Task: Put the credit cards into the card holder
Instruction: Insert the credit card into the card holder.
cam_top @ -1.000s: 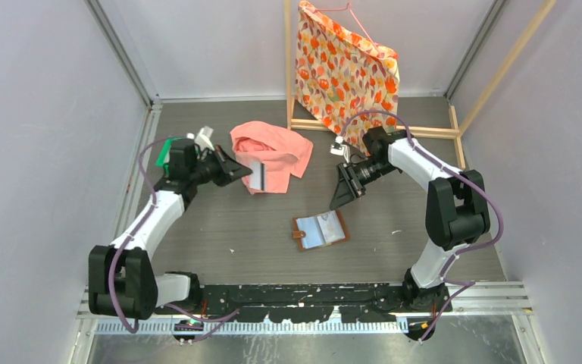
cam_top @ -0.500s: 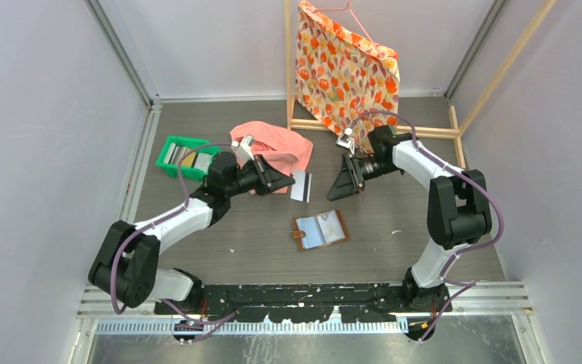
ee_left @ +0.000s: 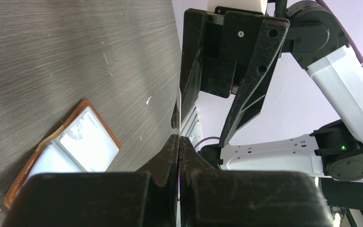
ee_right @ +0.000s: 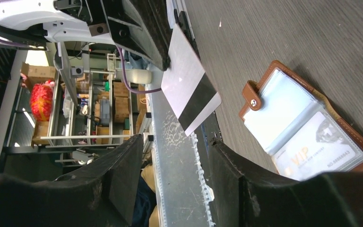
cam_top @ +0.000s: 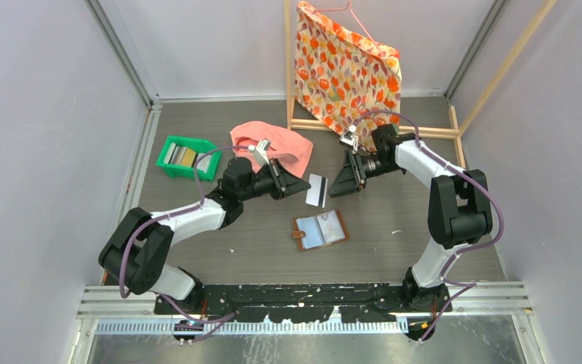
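Note:
My left gripper is shut on a white credit card with a dark stripe, holding it above the floor out to its right. In the left wrist view the card shows edge-on between the pressed fingertips. My right gripper stands open just right of the card, facing it, with nothing between its fingers. The card hangs ahead of that gap without entering it. The card holder lies open on the floor below both grippers, its brown leather framing pale pockets. More credit cards lie in the green tray.
The green tray stands at the left. A pink cloth lies behind the left gripper. A floral cloth hangs on a wooden rack at the back. Grey walls enclose the floor.
My left arm has carried the card rightward, from over the pink cloth to just in front of the right gripper. The right gripper has opened wider and drawn slightly back.

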Tool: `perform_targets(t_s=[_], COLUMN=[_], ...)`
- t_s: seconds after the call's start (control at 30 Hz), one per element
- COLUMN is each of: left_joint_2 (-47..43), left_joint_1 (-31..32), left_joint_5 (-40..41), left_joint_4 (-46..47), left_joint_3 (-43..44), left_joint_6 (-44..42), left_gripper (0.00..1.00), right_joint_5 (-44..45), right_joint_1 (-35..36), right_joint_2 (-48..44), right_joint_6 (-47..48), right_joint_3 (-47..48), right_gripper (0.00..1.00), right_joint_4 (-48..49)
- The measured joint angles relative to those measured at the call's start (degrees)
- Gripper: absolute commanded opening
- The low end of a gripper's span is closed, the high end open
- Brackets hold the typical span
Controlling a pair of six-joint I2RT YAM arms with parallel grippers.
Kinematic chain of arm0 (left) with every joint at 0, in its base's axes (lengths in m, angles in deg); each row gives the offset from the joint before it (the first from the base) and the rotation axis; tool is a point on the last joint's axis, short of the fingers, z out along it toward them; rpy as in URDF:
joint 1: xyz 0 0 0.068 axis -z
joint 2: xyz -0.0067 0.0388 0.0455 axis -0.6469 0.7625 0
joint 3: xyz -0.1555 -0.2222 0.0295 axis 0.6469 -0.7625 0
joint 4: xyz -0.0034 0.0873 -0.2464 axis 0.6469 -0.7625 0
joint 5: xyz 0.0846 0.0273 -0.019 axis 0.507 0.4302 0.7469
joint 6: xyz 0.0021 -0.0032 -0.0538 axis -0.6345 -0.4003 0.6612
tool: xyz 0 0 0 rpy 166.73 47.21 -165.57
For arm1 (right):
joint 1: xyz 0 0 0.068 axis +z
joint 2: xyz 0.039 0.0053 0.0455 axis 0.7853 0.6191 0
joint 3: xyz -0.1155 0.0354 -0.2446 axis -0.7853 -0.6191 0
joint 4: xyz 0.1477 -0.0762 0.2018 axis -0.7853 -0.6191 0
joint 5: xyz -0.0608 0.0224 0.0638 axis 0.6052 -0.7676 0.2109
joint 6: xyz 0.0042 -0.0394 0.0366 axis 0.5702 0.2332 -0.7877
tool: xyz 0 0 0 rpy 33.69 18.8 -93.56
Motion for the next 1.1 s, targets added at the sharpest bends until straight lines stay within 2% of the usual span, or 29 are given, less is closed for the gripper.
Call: perform_targets(t_s=[0.17, 0.33, 0.5, 0.57, 0.6, 0.63, 0.7, 0.77, 0.9, 1.1], left_joint_2=[0.83, 1.75, 2.56, 2.71, 2.91, 3.19, 3.80, 4.22, 4.39, 4.87], left_joint_1=[1.55, 3.17, 4.02, 4.02, 4.04, 4.02, 4.02, 4.07, 4.07, 4.35], left_joint_5=[0.02, 0.02, 0.02, 0.02, 0.07, 0.11, -0.02, -0.26, -1.07, -2.62], left_joint_4=[2.16, 3.69, 4.94, 5.33, 5.44, 5.55, 6.47, 8.26, 12.85, 15.91], left_joint_3=[0.09, 0.48, 0.79, 0.79, 0.79, 0.79, 0.74, 0.48, -1.44, -3.28], left_joint_6=[1.18, 2.03, 2.64, 2.97, 3.02, 3.15, 3.58, 3.93, 4.90, 5.25], left_gripper=[0.00, 0.00, 0.00, 0.01, 0.05, 0.14, 0.39, 0.52, 0.59, 0.58], right_joint_5=[0.24, 0.52, 0.37, -0.17, -0.81, -1.64, -1.88, -2.19, -3.21, -3.85], right_joint_1=[-0.24, -0.28, -0.28, -0.44, -0.59, -0.66, -0.83, -1.01, -1.29, -1.40], right_joint_2=[0.00, 0.00, 0.00, 0.00, 0.00, 0.00, 0.02, 0.17, 1.25, 1.64], right_joint_6=[-0.83, -2.38, -3.21, -3.39, -3.41, -3.43, -2.43, -0.61, 4.04, 7.41], right_joint_3=[0.00, 0.00, 0.00, 0.00, 0.02, 0.07, 0.17, 0.52, 1.99, 2.19], right_gripper=[0.55, 0.46, 0.13, 0.03, 0.01, 0.01, 0.01, 0.01, 0.01, 0.01], right_joint_4=[0.59, 2.08, 2.49, 2.49, 2.38, 2.12, 1.46, -0.35, -4.92, -8.20])
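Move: The left gripper holds the credit card by its left edge; the right gripper's open fingers wait some 8 cm to its right and about 1 cm nearer the base. From the right hand, the card's middle is about 5 cm to the left, nearly level and in line. The open card holder lies some 14 cm below the left hand, 8 cm back and 4 cm to the right. The pink cloth is about 17 cm ahead of that hand, 11 cm left. The right fingers close on the card's free edge and pinch it, after the left hand has carried the card some 3 cm rightward and slightly back in between them. Only then does the left gripper let go, opening a little over halfway and easing about 1.5 cm back towards the base, while the right hand keeps hold and rises about 1 cm. ##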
